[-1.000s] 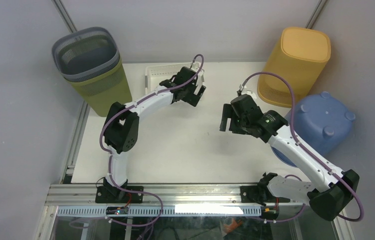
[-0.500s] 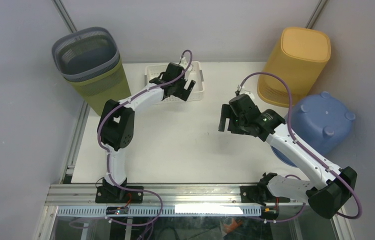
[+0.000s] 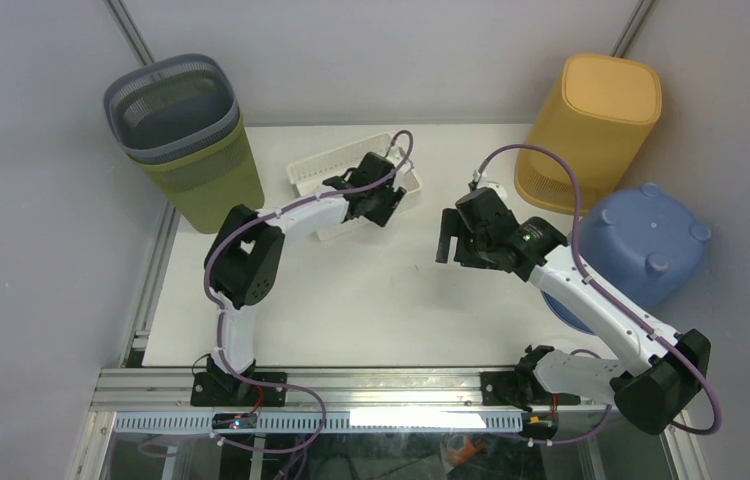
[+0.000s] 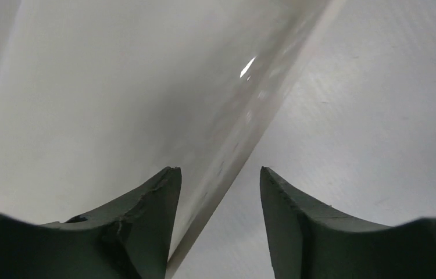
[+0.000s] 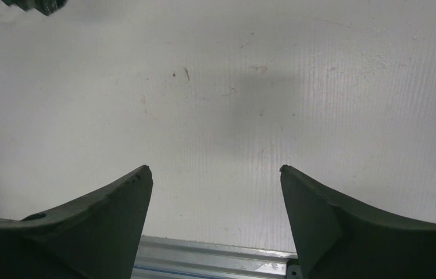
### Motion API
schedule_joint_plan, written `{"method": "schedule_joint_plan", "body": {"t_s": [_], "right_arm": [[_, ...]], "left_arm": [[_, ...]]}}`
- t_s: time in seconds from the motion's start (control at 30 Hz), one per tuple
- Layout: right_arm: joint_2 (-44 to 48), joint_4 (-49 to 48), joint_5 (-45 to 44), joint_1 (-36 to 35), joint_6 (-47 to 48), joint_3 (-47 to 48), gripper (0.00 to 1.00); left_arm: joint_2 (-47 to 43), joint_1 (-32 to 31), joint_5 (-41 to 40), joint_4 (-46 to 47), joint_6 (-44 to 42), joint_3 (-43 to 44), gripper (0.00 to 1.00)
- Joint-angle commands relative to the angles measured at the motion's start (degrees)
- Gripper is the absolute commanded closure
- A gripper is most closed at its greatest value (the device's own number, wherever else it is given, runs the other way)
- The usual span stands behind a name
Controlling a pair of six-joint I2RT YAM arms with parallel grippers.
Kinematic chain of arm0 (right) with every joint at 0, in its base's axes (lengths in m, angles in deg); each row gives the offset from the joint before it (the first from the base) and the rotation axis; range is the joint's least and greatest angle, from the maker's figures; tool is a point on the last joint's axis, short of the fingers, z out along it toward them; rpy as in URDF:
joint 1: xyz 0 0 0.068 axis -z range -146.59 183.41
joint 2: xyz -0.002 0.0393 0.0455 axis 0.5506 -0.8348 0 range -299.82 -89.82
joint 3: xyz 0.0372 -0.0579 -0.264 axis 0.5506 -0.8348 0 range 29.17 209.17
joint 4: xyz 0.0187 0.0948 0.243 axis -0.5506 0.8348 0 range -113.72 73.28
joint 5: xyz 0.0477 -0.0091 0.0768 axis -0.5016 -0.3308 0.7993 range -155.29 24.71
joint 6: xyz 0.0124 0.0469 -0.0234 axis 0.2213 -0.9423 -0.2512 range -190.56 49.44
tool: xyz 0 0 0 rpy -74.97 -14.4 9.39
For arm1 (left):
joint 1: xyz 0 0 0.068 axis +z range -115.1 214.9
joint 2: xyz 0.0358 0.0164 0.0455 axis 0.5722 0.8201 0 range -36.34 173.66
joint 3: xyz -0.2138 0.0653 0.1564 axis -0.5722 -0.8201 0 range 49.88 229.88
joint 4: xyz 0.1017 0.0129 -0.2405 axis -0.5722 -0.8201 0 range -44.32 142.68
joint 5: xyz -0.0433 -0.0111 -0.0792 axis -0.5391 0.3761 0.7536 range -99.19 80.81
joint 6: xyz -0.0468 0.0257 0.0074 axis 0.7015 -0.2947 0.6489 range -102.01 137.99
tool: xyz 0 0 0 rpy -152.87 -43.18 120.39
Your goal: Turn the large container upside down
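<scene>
The white slotted container point(image 3: 313, 178) sits skewed and tipped on the table's back left. My left gripper point(image 3: 388, 207) is at its right end. In the left wrist view the container's white wall point(image 4: 117, 87) fills the left side and its edge runs down between the jaws of my left gripper point(image 4: 220, 170). The left finger point(image 4: 146, 215) lies against the wall and the right finger point(image 4: 297, 221) stands off it, so the gripper is open. My right gripper point(image 3: 444, 248) hovers over bare table at mid-table. It point(image 5: 215, 168) is wide open and holds nothing.
A grey bin nested in an olive one point(image 3: 176, 120) stands at the back left corner. An upturned yellow bin point(image 3: 601, 110) and an upturned blue tub point(image 3: 646, 245) stand at the right. The metal frame rail point(image 5: 215, 261) runs along the near edge.
My left gripper has moved nearer along the white container, and its jaws have narrowed around the wall. The container has swung askew and shifted toward me. The right arm has barely moved.
</scene>
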Motion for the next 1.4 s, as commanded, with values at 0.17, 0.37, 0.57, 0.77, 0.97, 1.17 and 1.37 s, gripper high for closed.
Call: {"method": "schedule_joint_plan", "body": {"t_s": [0.17,0.37,0.57,0.77,0.97,1.17,1.37], "right_arm": [[1.91,-1.16,-2.87,-0.16,-0.47,3.01,0.15],[4.01,0.41,-3.90,0.69,-0.67,4.82,0.14],[7.00,5.13,-6.40,5.82,1.84,11.43,0.12],[8.62,11.90,-15.72,7.19,5.78,22.55,0.12],[9.12,17.11,-23.78,7.19,8.33,28.61,0.12],[10.90,16.86,-22.93,7.15,8.09,26.86,0.12],[11.00,16.27,-21.60,7.19,7.93,25.26,0.12]], "left_arm": [[-5.27,-6.71,-0.40,-1.81,4.31,4.43,0.85],[-3.47,-8.74,1.59,-12.39,7.10,16.32,1.00],[-3.78,-8.77,13.44,-18.77,16.16,28.22,1.00],[-0.83,-7.75,32.46,-16.32,37.44,35.35,1.00],[-1.41,-7.75,49.39,9.18,59.80,23.30,1.00],[-3.36,-4.48,55.80,61.78,94.34,0.93,1.00],[-1.87,-1.19,52.96,81.89,107.74,-11.16,1.00]]}}
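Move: The white basket's near long wall already stands between the open left fingers; the basket's middle is some 8 cm ahead and 7 cm left of the left hand, a little below. The blue container stands about 45 cm to the right and 18 cm back of the left hand, the green one about 38 cm left and 6 cm ahead. From the right hand, the white basket's middle lies roughly 25 cm left, 27 cm ahead and 14 cm down; the blue container is 28 cm right, level with it. Draw the left gripper back and right while shutting it on the basket's near wall, then keep the pinch and lift about 20 cm, swinging right and back. Roll the hand right side up, some 80 degrees, and sink slightly at the end. Meanwhile raise the open, empty right gripper about 17 cm and take it 12 cm right, over on the blue container's side. ##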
